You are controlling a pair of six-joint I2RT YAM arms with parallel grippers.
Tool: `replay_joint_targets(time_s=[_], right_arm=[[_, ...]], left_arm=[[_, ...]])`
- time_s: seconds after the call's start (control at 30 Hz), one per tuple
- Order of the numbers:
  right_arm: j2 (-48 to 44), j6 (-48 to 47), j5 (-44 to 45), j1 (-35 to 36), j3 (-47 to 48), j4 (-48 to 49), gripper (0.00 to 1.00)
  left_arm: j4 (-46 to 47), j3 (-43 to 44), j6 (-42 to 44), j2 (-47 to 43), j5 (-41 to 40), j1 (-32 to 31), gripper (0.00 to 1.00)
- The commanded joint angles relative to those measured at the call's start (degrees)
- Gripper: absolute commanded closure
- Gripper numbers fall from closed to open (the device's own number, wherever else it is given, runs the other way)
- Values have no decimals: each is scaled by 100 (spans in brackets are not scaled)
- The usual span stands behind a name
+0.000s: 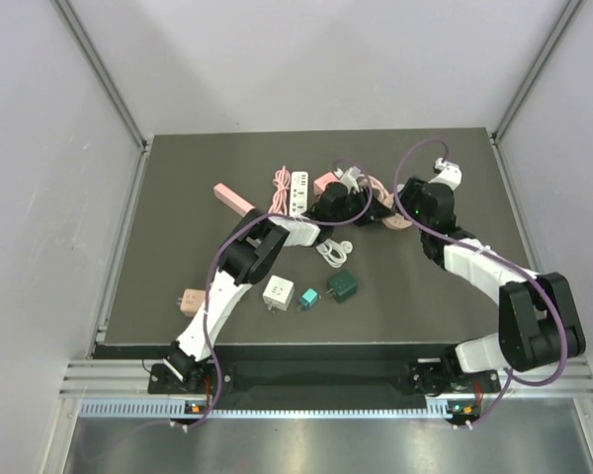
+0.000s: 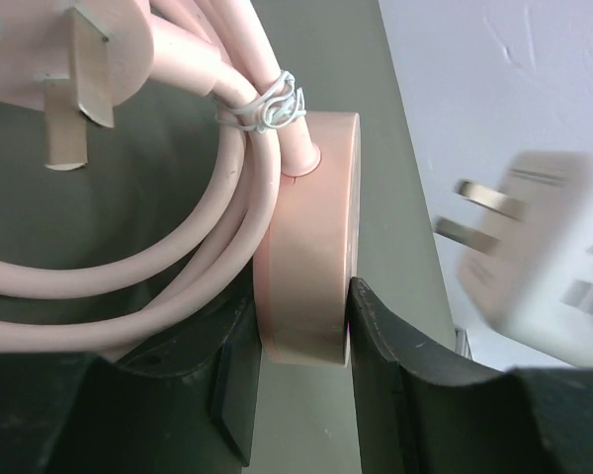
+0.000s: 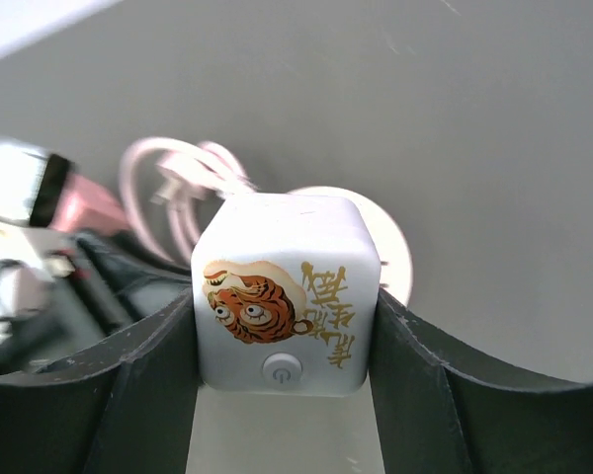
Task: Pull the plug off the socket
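In the left wrist view my left gripper is shut on a round pink socket; its tied pink cable coils off to the left. My right gripper is shut on the plug, a white cube with a tiger print. The left wrist view shows that plug blurred at the right, its bare prongs apart from the socket. From above, the left gripper and right gripper meet mid-table over the socket. The socket's pale face sits behind the plug.
Other pieces lie on the dark table: a white power strip, a pink bar, a white cable, a white adapter, a teal one, a dark green one and a pink cube. White walls enclose the table.
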Motion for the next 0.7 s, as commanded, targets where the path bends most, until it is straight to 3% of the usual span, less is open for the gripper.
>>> replay_joint_targets(time_s=[0.0,0.03,0.1,0.27,0.33,0.37,0.43,0.5,0.53,0.67], right_arm=[[-46,416,-439,-166,508,552,100],[190,575,-1076,-463,650,376,100],[377,814,-1529,-650,974,-73,100],[176,613,-1470,-799,1134,-680,100],[53,534,-1540,-939,1117,-812,100],[-9,437,-1540,-975,1100,-873,100],[-167,297,-1522,-1028,1038,-1066,100],[-360,156,-1444,-1046,907,-1129,100],[-413,129,-1426,-1046,845,-1164,100],[-642,-46,-1373,-1046,520,-1182,100]], left_arm=[[-951,-25,403,87,-799,147,100],[-986,-24,421,87,-799,147,100],[-943,28,465,113,-721,147,100],[-1373,635,869,298,-228,147,98],[-1382,617,1088,236,-211,138,84],[-1425,661,1176,149,-202,138,69],[-1654,670,1466,-18,-315,138,57],[-1986,810,1755,-71,-334,138,13],[-2101,880,1827,-106,-325,138,9],[-2357,978,2021,-369,-290,138,8]])
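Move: The right hand already holds the white tiger plug, free of the round pink socket; the socket's middle lies about 4 cm ahead of this hand, 2 cm to its right and 6 cm below. The left hand still grips the socket's rim, the middle some 1 cm ahead and 3 cm to its right. From the left hand, the coiled pink cord is 5 cm straight ahead and 3 cm lower, and the pink box 7 cm ahead, 14 cm left. The left hand carries the pinched socket about 2.5 cm forward, then opens its fingers wide and lets go of it, the wrist rolling and tipping up some 10 degrees each as the hand eases up about a centimetre. Meanwhile the right hand keeps its grip on the white plug, swings about 3 cm forward and up, then turns back and to its right, ending some 3 cm right of its start and 2.5 cm higher, clear of the socket. ##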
